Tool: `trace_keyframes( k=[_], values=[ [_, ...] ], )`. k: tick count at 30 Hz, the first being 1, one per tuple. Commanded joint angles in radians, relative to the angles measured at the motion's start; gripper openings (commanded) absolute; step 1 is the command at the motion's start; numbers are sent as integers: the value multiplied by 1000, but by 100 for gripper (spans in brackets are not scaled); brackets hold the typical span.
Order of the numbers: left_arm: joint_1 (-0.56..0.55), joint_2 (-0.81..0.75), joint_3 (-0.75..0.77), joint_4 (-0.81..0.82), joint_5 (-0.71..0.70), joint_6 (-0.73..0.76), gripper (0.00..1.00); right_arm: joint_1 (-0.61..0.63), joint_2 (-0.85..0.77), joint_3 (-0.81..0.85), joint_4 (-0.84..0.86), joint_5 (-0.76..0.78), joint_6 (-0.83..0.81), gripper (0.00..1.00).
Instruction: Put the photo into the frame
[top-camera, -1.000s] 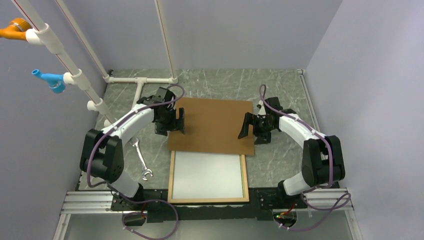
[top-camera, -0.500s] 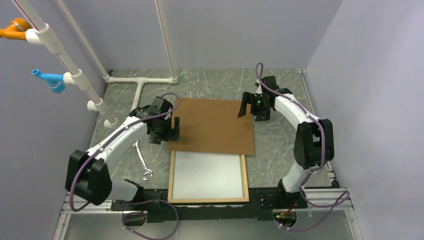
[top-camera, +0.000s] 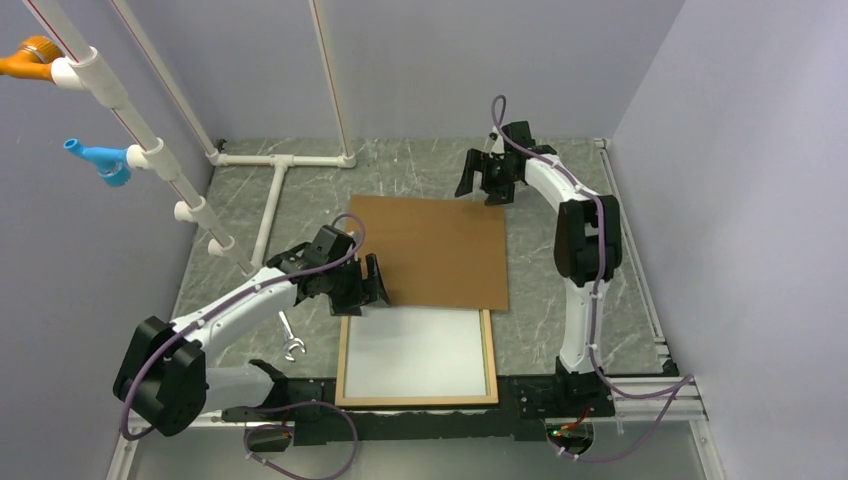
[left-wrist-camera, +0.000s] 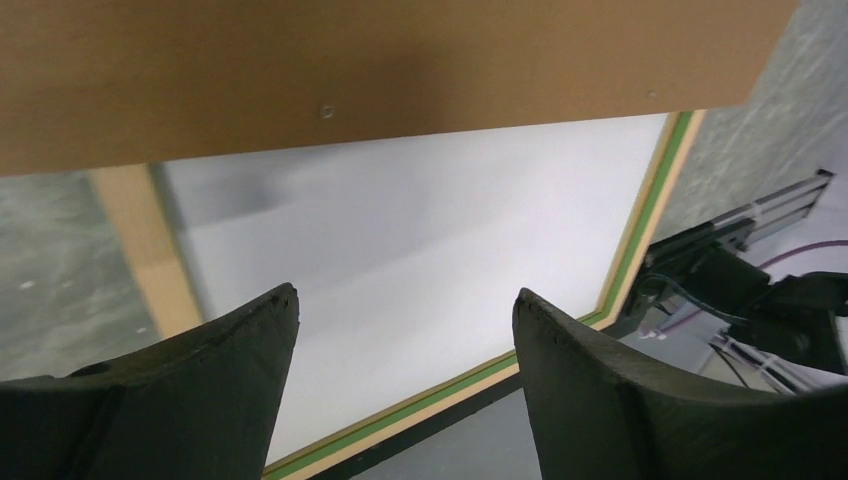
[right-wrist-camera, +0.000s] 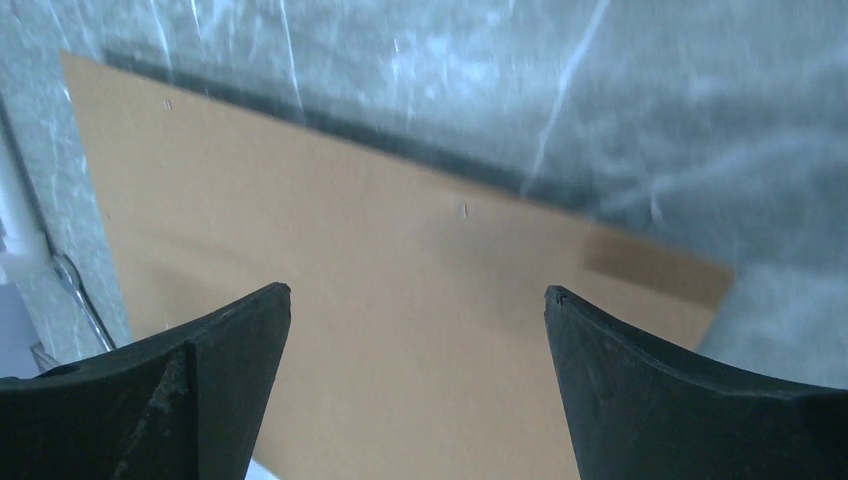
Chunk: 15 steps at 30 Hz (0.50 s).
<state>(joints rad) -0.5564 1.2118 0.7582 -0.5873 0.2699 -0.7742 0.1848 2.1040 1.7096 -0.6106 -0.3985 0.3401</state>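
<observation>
The frame (top-camera: 342, 350) lies flat at the near edge, tan wood rails up, a green inner strip showing in the left wrist view (left-wrist-camera: 652, 215). A plain white surface (top-camera: 415, 352) fills it, looking like the photo's white back (left-wrist-camera: 420, 230); no printed side shows. The brown backing board (top-camera: 435, 250) lies just beyond, overlapping the frame's far rail. My left gripper (top-camera: 368, 290) (left-wrist-camera: 405, 293) hangs open at the board's near left corner, holding nothing. My right gripper (top-camera: 480, 190) (right-wrist-camera: 417, 290) is open and empty above the board's far right edge (right-wrist-camera: 400, 300).
A steel wrench (top-camera: 289, 338) lies left of the frame, beside my left arm. White pipe framing (top-camera: 280, 160) stands at the back left, with blue (top-camera: 100, 160) and orange (top-camera: 30, 58) fittings. Grey walls close in three sides. A metal rail (top-camera: 180, 405) runs along the near edge.
My left gripper slid from the board's left edge toward me to its near left corner, jaws narrowing slightly. My right arm swung away from the board's right side to its far edge.
</observation>
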Motion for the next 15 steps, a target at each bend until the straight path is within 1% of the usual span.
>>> trace_keyframes(
  k=[1,6,8,12,15],
  values=[
    [-25,38,-25,188,66,-116,81,-2,128,197,16,-79,-9,100],
    [-35,110,-69,288,96,-161,81,-1,236,331,19,-107,-12,100],
    [-37,125,-76,304,86,-168,81,-1,276,369,4,-117,-25,100],
    [-37,156,-70,311,59,-166,82,-3,311,379,-28,-120,-55,100],
    [-37,187,-63,316,45,-157,82,-5,294,339,-59,-131,-80,100]
  ],
)
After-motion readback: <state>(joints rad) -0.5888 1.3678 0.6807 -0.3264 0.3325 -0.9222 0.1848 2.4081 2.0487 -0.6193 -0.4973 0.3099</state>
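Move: The brown backing board lies crosswise over the far half of the photo frame, its middle about 16 cm ahead of the left hand, 13 cm to its right and some 6 cm below. The frame's own middle is roughly 5 cm ahead of that hand and 11 cm to its right, and the wrench is about 16 cm to its left, level with it. From the right hand the board's middle is about 10 cm back, 12 cm left and 6 cm down. The board's far and near edges are what the two open grippers close in on from above. The right hand goes some 6 cm forward, sinking about 3 cm and drifting left, from over the board out past its far edge. The left sinks about 3.5 cm while shifting 3 cm to its right, staying just short of the near edge. Both wrists tilt only slightly, and no touch can be seen. ##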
